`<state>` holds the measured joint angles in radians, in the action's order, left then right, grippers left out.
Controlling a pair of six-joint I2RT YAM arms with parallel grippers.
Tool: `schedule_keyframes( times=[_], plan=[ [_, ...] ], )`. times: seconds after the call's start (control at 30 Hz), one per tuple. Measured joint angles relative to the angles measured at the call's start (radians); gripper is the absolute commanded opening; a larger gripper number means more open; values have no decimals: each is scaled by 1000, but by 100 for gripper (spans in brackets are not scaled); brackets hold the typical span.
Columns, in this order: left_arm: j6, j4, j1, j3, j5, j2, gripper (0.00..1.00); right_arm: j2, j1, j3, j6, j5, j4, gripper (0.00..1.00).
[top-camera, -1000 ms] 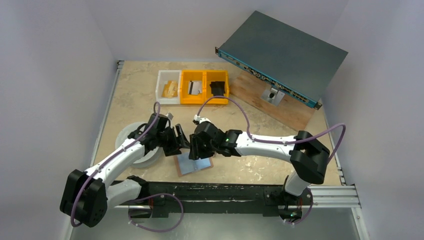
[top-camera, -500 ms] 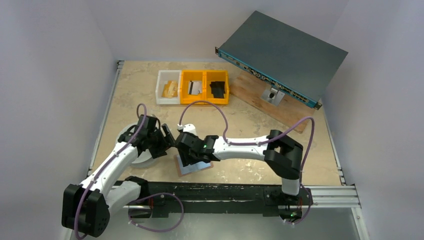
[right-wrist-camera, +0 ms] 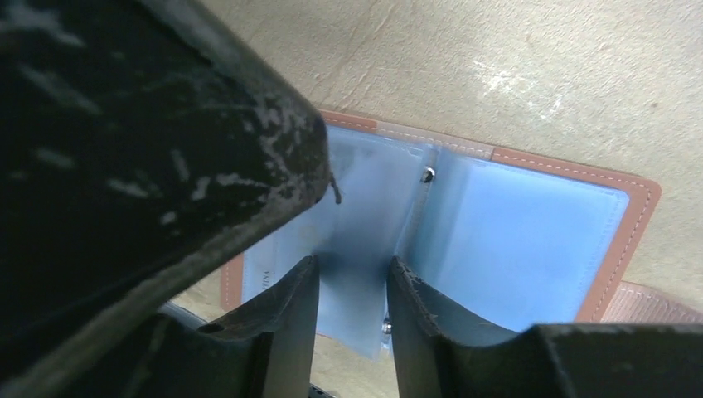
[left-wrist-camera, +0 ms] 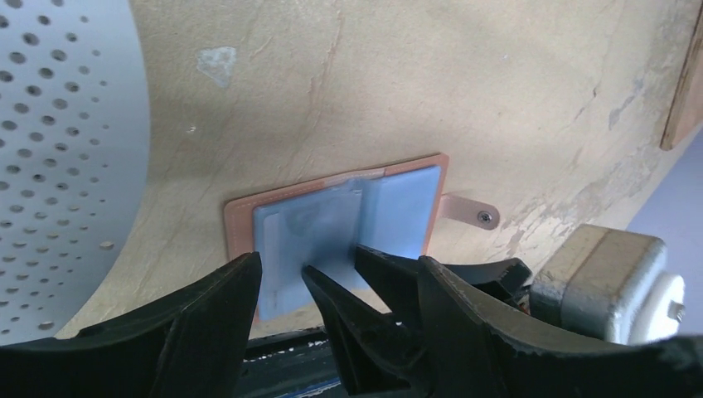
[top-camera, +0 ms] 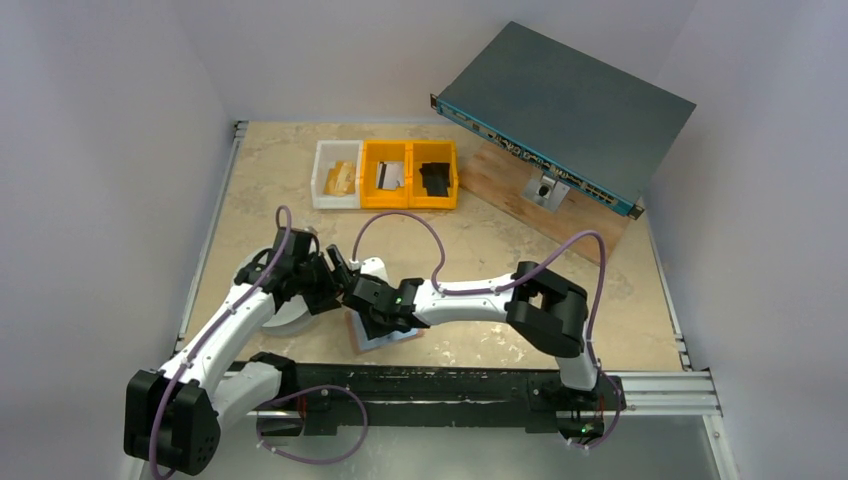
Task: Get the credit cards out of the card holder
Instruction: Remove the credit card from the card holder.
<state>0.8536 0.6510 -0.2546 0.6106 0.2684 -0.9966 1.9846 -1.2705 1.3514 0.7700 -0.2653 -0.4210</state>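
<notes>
The card holder [top-camera: 390, 335] lies open and flat near the table's front edge, with a pinkish-tan rim, pale blue inner faces [left-wrist-camera: 398, 207] and its snap tab [left-wrist-camera: 472, 212] to one side. My right gripper [right-wrist-camera: 352, 278] is down on it. Its fingers [right-wrist-camera: 298, 290] stand apart on either side of a raised pale blue leaf [right-wrist-camera: 356, 232] by the spine. My left gripper [left-wrist-camera: 338, 265] hovers just left of it, open and wide, holding nothing, with the right gripper's fingers [left-wrist-camera: 332, 303] showing between its own. No credit cards can be told apart from the blue faces.
A white perforated disc [top-camera: 262, 292] sits under the left arm. At the back stand a white bin [top-camera: 337, 175] with something yellowish and two yellow bins [top-camera: 410, 172]. A grey rack unit [top-camera: 565, 105] rests on a wooden board [top-camera: 565, 215] at the back right.
The right arm has swung left and down onto the open card holder, and its jaws have narrowed. The left gripper drew back to the left beside the disc.
</notes>
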Motion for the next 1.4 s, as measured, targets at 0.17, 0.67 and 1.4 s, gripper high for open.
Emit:
schedule_keyframes(
  times=[0.17, 0.67, 1.4],
  plan=[
    [-2, -24, 0, -2, 41, -5, 59, -59, 37, -124, 41, 76, 133, 12],
    [-27, -155, -96, -106, 140, -129, 46, -125, 256, -480, 190, 563, 652, 0],
    [90, -251, -198, -165, 74, -137, 36, -74, 315, -575, 312, 714, 898, 0]
  ],
)
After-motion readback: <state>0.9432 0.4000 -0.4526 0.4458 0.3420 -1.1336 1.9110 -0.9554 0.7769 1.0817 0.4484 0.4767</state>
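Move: The left hand hovers open over the brown card holder's left-hand pocket, whose middle lies about 4 cm to its right, 5 cm nearer the base and 7 cm below; the white perforated dish is some 16 cm left and 5 cm farther out. The right hand is already down at the clear leaf over that pocket: the leaf's edge by the fold is roughly 2 cm to its right, level fore and aft and 1 cm lower, with the right-hand pocket about 5 cm right, level fore and aft and 2 cm lower. Leaning over by some 45 degrees so its fingers point flatter and leftwards, the right hand shuts on the clear leaf near the fold, drawing it about 2 cm right, then holds still with the pinch. The left hand eases right, then sinks back and right, about 5 cm down, to the left pocket beside that pinch, its fingers narrowing to under half of their starting gap without shutting. ##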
